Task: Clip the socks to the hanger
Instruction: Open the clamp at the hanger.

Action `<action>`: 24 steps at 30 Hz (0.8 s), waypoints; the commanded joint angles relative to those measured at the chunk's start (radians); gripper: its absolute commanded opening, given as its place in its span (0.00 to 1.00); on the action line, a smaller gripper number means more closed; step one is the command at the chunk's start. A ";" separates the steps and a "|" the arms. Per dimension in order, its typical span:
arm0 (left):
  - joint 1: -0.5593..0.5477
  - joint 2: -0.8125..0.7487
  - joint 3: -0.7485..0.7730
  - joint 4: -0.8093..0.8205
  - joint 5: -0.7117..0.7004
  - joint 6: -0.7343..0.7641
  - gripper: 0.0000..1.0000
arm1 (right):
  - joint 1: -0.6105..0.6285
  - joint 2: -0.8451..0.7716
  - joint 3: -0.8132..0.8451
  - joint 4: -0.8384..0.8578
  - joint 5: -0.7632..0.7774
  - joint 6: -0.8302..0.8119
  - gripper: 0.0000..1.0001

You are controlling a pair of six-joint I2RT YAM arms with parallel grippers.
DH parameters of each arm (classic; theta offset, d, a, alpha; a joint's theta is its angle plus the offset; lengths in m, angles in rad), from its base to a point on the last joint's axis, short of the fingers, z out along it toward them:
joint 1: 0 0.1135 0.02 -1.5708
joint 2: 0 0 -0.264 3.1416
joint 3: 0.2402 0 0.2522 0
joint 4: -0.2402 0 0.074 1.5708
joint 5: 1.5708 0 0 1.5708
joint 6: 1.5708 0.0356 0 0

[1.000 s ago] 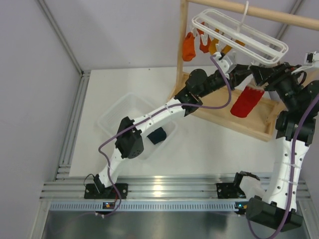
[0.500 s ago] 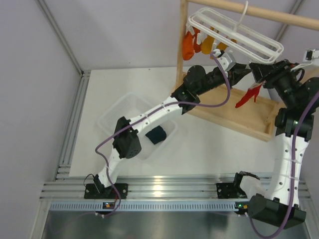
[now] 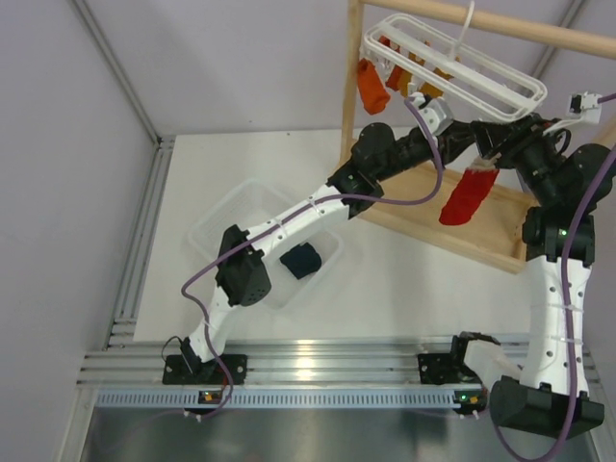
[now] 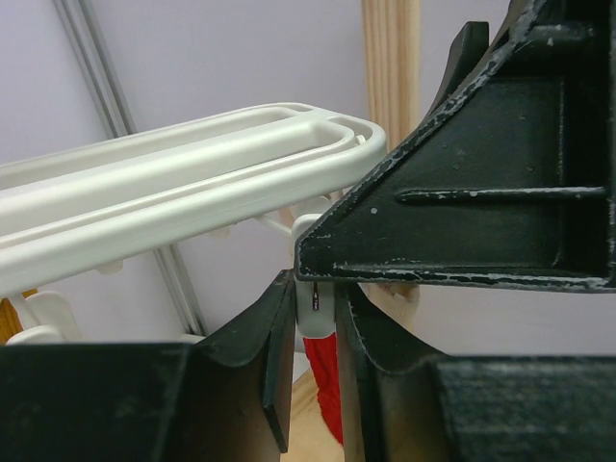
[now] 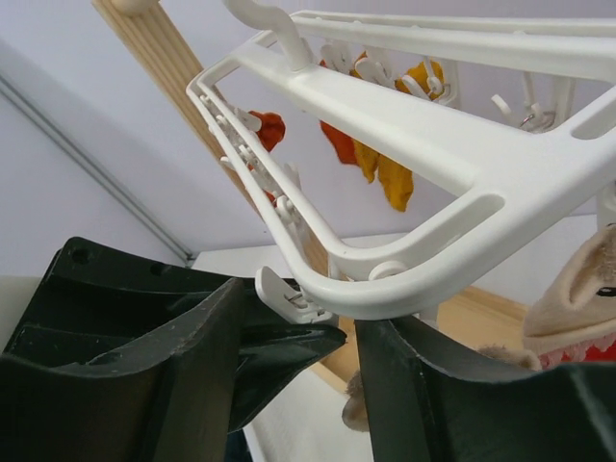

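The white hanger (image 3: 500,72) hangs by its hook from the wooden rod. My left gripper (image 3: 474,144) reaches under its right end. In the left wrist view that gripper (image 4: 316,289) is shut on a small white clip (image 4: 315,313), and the red sock (image 4: 329,390) hangs straight below the clip. From above, the red sock (image 3: 465,197) dangles over the rack's base. My right gripper (image 3: 493,152) faces the left one. Its jaws (image 5: 298,318) stand open under the hanger's frame (image 5: 433,115), with the sock's beige part (image 5: 577,298) outside its right finger. The navy sock (image 3: 301,260) lies in the bin.
Orange and yellow socks (image 3: 371,87) hang clipped at the hanger's far left end. The light wooden rack (image 3: 354,96) has an upright post and a flat base frame (image 3: 500,241). A clear plastic bin (image 3: 231,217) sits left of centre on the white table.
The red sock flicked up to the right, then dropped back and now hangs a little further left. The hanger swayed, the right arm leaned left, and the left gripper stayed on the clip.
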 commanded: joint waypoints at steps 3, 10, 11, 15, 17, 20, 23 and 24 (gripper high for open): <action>-0.026 -0.062 0.009 -0.047 0.135 -0.009 0.08 | 0.034 0.008 0.013 0.085 0.062 -0.020 0.43; -0.026 -0.071 -0.005 -0.042 0.177 -0.009 0.12 | 0.040 0.020 0.010 0.106 0.059 0.012 0.25; -0.026 -0.073 -0.009 -0.042 0.177 -0.009 0.15 | 0.040 0.020 0.010 0.109 0.056 0.015 0.20; -0.026 -0.091 -0.035 -0.042 0.177 -0.013 0.31 | 0.040 0.018 0.010 0.112 0.053 0.029 0.00; -0.022 -0.117 -0.066 -0.045 0.165 -0.018 0.41 | 0.039 0.018 0.012 0.112 0.050 0.033 0.00; -0.014 -0.164 -0.132 -0.048 0.163 -0.016 0.47 | 0.039 0.017 0.015 0.111 0.045 0.035 0.00; 0.000 -0.223 -0.207 -0.061 0.154 -0.027 0.57 | 0.037 0.014 0.018 0.111 0.043 0.032 0.00; 0.004 -0.264 -0.254 -0.073 0.152 -0.027 0.59 | 0.037 0.015 0.021 0.108 0.045 0.032 0.00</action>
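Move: The empty clamp at the hanger's near right corner is already between the left fingertips, about 1 cm to that hand's right, and level with it. It stands roughly 1 cm ahead of the right hand and 1 cm to its left, between the open fingers. From the right hand, the hanger's corner is about 1 cm ahead, 1 cm left and 3 above, while the red sock hangs some 2 cm ahead, 5 to the right and 9 below. The right fingers close almost fully on the upper part of the clamp, just under the hanger's rail, the hand creeping up by about 1 cm. Only once they are nearly shut do the left fingers spread and let go of the clamp, that hand backing off about 3.5 cm, back and to the left and a little down, with a slight roll. ##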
